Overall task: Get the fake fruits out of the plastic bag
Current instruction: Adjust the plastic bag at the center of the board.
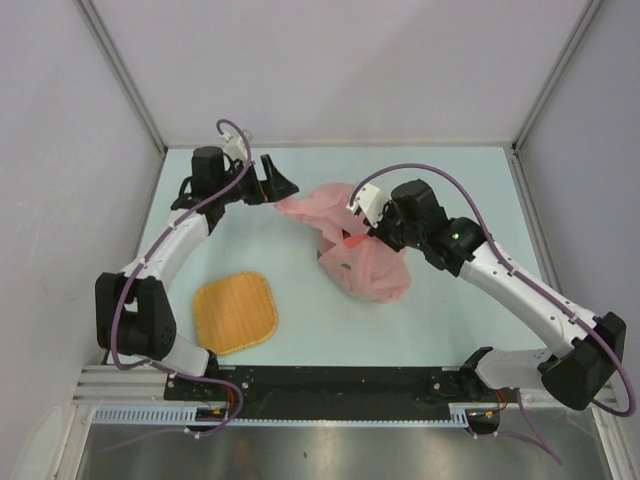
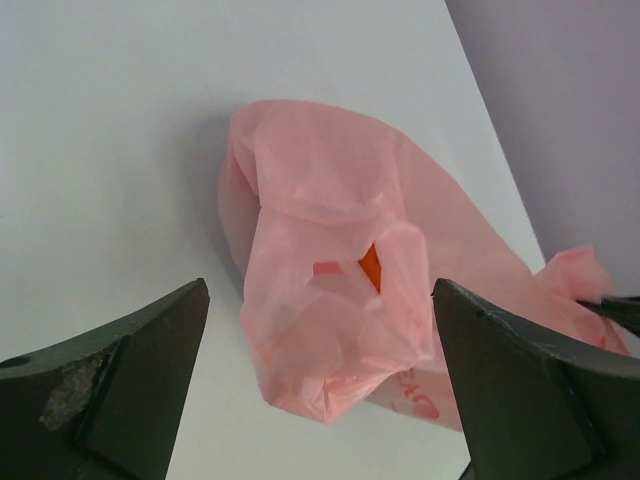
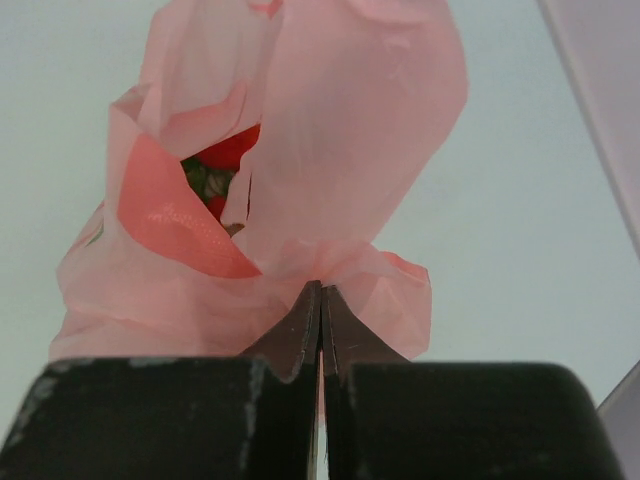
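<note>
The pink plastic bag [image 1: 352, 262] lies crumpled at the table's middle, one handle stretching toward the back left. My right gripper [image 1: 356, 228] is shut on a pinch of the bag's film [image 3: 330, 262] at its upper edge, jaws pressed together. Through the bag's mouth a red fake fruit [image 3: 230, 150] and a green bit [image 3: 198, 178] show. My left gripper [image 1: 280, 187] hovers open just behind the bag's loose handle [image 2: 320, 330], which hangs between the wide-spread fingers [image 2: 150, 350] without touching them. An orange fruit [image 2: 370, 268] peeks through a gap in the bag.
A flat woven orange-tan mat [image 1: 235, 312] lies at the front left. Grey enclosure walls close in on the left, right and back of the pale table [image 1: 450, 190]. The arms' bases sit on the black rail [image 1: 330, 380] at the near edge.
</note>
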`<state>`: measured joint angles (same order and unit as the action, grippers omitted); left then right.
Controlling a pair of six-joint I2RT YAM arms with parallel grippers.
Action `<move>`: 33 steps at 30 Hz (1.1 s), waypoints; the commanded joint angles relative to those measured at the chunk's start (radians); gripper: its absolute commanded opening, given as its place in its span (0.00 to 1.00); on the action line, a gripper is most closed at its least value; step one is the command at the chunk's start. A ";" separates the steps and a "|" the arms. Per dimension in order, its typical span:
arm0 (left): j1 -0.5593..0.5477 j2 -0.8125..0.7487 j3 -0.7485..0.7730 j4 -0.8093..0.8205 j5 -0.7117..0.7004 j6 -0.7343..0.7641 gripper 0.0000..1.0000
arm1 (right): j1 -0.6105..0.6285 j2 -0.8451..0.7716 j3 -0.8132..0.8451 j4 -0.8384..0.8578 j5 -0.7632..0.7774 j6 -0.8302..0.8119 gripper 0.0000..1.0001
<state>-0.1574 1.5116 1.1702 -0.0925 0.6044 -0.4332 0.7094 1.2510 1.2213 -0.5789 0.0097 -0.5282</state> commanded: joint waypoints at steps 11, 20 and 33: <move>-0.050 -0.176 -0.007 -0.257 -0.023 0.574 1.00 | -0.013 -0.042 0.010 -0.021 -0.033 0.057 0.00; -0.128 -0.041 0.138 -0.391 -0.046 0.881 1.00 | -0.024 -0.039 0.007 -0.015 -0.031 0.076 0.00; -0.153 0.392 0.728 -0.526 -0.017 0.780 0.00 | -0.224 0.246 0.070 0.463 0.015 -0.007 0.00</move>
<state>-0.3168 1.8290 1.6661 -0.5598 0.5758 0.4011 0.5549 1.3388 1.1976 -0.4072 -0.0048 -0.4641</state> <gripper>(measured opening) 0.019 0.008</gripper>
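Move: The bag's left flap is some 5 cm to the open left hand's right, 1 cm ahead and 4 below; the bag's opening is about 13 cm right and 9 back, 7 below. The bag's body, with the fruits, sits about 18 cm right, 16 back and 11 below. From the right hand, already pinching the bag's rim, the flap is around 13 cm left, 7 ahead and 5 below. Left backs 5 cm turning clockwise, thrusts forward-right and pinches the flap; right keeps the rim, finally moving forward. ##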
